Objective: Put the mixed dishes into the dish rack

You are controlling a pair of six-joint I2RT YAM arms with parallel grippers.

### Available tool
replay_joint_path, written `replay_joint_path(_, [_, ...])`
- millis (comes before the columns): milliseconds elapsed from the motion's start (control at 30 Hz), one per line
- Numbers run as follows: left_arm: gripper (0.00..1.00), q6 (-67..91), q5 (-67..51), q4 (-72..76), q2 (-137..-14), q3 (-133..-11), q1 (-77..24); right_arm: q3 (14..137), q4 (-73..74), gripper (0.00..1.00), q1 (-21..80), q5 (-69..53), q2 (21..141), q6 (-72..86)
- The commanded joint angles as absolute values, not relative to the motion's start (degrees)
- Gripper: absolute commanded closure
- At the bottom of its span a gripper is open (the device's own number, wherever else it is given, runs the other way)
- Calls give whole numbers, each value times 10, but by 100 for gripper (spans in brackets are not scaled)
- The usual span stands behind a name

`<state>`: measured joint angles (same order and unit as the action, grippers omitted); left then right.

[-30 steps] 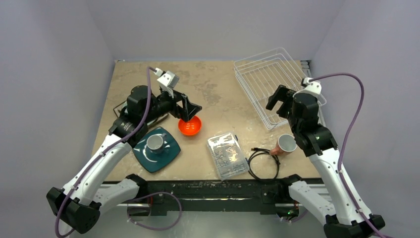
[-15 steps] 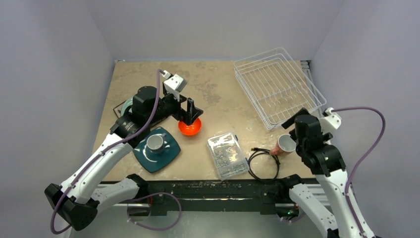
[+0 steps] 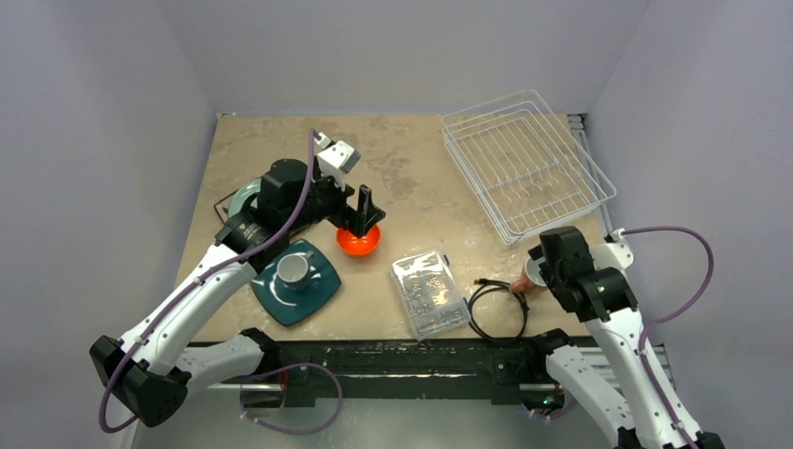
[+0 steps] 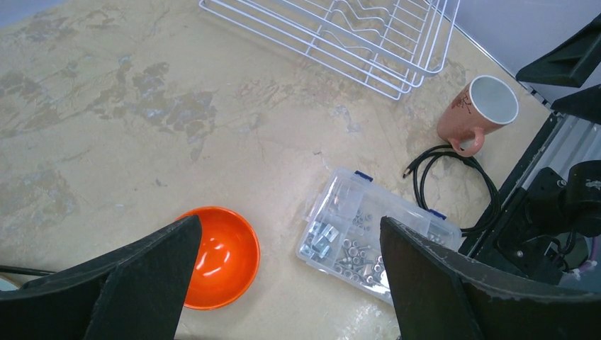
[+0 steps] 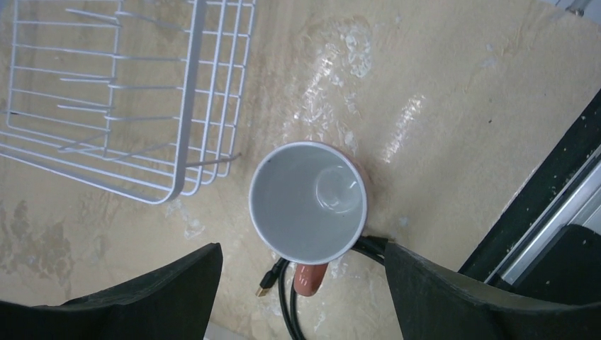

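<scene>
The orange bowl (image 3: 359, 242) (image 4: 221, 256) sits left of the table's middle. My left gripper (image 3: 363, 218) (image 4: 290, 287) hangs open well above it, one finger (image 4: 145, 283) over the bowl's left side. The pink cup (image 5: 308, 202) (image 4: 483, 108) stands upright near the front right, handle toward the near edge. My right gripper (image 5: 301, 287) is open above it, its fingers on either side and not touching. A small grey mug (image 3: 295, 269) rests on the dark teal square plate (image 3: 318, 290). A pale green plate (image 3: 243, 198) shows partly behind the left arm. The white wire dish rack (image 3: 524, 168) (image 5: 120, 99) holds nothing.
A clear plastic box of small parts (image 3: 428, 292) (image 4: 368, 244) lies front centre. A coiled black cable (image 3: 496, 307) (image 5: 289, 301) lies against the cup's base. The black rail of the table's near edge (image 5: 538, 205) runs close beside the cup.
My right arm has swung from the dish rack's near corner back toward the near edge and now stands over the pink cup. The left gripper has shifted slightly right and down over the orange bowl.
</scene>
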<state>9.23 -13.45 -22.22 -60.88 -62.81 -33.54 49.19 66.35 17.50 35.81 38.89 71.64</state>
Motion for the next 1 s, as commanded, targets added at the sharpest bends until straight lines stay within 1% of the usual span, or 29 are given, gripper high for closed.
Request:
replay_joint_path(0, [5, 90, -130, -224, -610, -659, -340, 458, 676, 18, 172, 316, 391, 794])
replay_joint_path(167, [5, 87, -124, -233, -613, -663, -342, 433, 670, 29, 171, 309, 396, 824])
replay_joint_path(400, [5, 86, -123, -236, -619, -665, -343, 399, 638, 38, 164, 307, 423, 834])
replay_joint_path(567, [5, 86, -124, -241, -628, -670, -343, 378, 616, 48, 146, 309, 424, 828])
replay_joint_path(967, [5, 87, -126, -243, -639, -671, -343, 345, 575, 61, 131, 331, 432, 828])
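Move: The pink mug stands upright below the right hand, its middle about 3 cm ahead, 2 cm to the left and 13 cm down. The dish rack's middle is some 26 cm straight ahead of that hand, at about the mug's height; the coiled cable lies 4 cm back and 10 cm to the left, 17 cm below. From the left hand the mug is roughly 34 cm to the right, 6 cm back and 25 cm below. The mug's near rim is what the right hand comes down on: it sinks about 8 cm, fast at first and then easing off, while the wrist tips slightly further down and turns some 10 degrees clockwise. The fingers narrow from nearly wide to under half open, one tip over the mouth and the other outside the wall, not yet pinching. ##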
